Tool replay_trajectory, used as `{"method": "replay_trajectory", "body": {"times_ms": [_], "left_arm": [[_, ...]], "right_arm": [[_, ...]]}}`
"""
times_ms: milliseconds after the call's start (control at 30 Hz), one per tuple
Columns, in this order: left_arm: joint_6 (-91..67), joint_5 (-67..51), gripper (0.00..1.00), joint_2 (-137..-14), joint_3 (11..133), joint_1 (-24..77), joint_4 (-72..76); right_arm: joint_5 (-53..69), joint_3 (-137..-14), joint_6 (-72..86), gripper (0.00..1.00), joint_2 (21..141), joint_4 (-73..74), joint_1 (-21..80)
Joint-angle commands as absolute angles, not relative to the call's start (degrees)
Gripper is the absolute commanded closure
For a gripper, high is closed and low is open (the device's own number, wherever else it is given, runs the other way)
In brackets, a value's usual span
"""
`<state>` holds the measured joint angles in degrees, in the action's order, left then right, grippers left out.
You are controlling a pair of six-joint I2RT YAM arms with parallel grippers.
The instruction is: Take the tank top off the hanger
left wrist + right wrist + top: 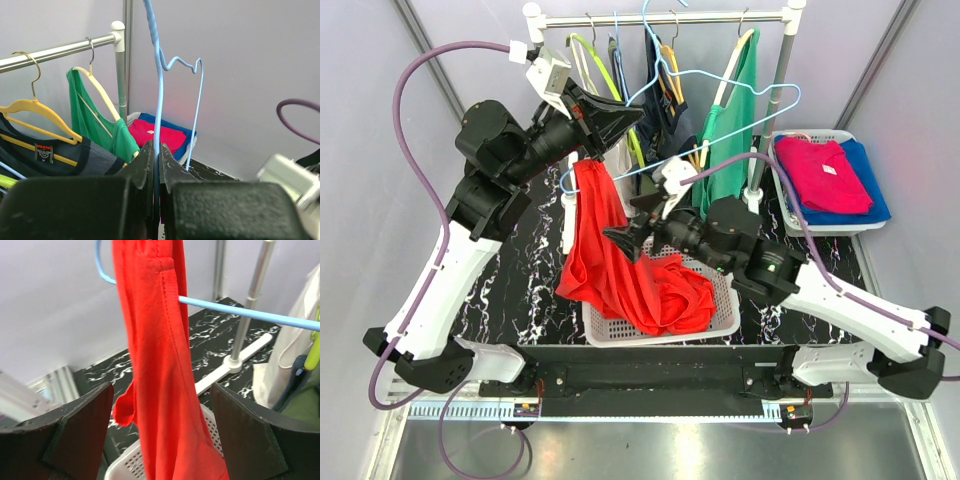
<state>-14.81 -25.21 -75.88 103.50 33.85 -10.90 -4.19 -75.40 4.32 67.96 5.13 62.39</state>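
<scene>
A red tank top (pixel 603 235) hangs by one strap from a light-blue wire hanger (pixel 796 96), and its lower part is piled in a white basket (pixel 723 325). My left gripper (pixel 620 115) is shut on the hanger's wire (pixel 160 100), which runs up between the closed jaws (pixel 156 146). My right gripper (pixel 620 240) is open beside the hanging cloth. In the right wrist view the tank top (pixel 160 370) drops between the two spread fingers (pixel 85 420) without touching them, hanging from above the hanger's bar (pixel 240 311).
A clothes rail (pixel 670 18) at the back carries a green top (pixel 735 130), a dark shirt (pixel 665 105) and other hangers. The rail's post and white foot (pixel 235 360) stand close behind. A second basket (pixel 782 180) at right holds red and blue clothes.
</scene>
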Motion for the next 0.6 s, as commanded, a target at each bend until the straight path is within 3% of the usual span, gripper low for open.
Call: {"method": "replay_trajectory", "body": {"times_ms": [0, 300, 400, 567], "left_arm": [[-14.8, -24.3, 1.00, -74.4, 105.5, 34.5, -7.3], [-15.6, -24.8, 1.00, -72.4, 103.4, 34.6, -7.5], [-16.1, -25.0, 1.00, -71.9, 103.1, 34.6, -7.4], [-16.3, -25.3, 1.00, -71.2, 102.7, 34.6, -7.5]], "right_arm": [[-12.1, -76.4, 0.3, 0.13, 71.2, -2.7, 65.4], [-21.8, -78.7, -5.4, 0.21, 76.5, -8.5, 71.3], [-22.1, -79.6, -5.4, 0.31, 77.7, -9.1, 71.4], [-21.0, -83.0, -5.4, 0.56, 80.4, -9.7, 72.4]]}}
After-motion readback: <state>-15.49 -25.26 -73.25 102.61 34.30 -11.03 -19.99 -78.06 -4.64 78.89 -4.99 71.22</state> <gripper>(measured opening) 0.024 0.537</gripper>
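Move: The hanging part of the red tank top, just under where it still loops over the light-blue hanger's bottom bar, is about 6 cm left and 1 cm forward of the right hand, some 1 cm lower. That bar crosses it about 8 cm left, 3 cm forward and 5 cm above. The white basket sits 33 cm below, 6 cm right and 3 cm forward. From the left hand, this hanging part is about 8 cm back, 6 cm left, 14 cm lower. The red tank top's hanging folds come between the right hand's open fingers as that hand reaches left by about 5 cm, dipping some 3 cm on the way and rising about half of that again at the end. Its fingers, spread on either side of the cloth, close partway around it. The left hand keeps the hanger pinched and eases about 2 cm back, slightly up and left. ##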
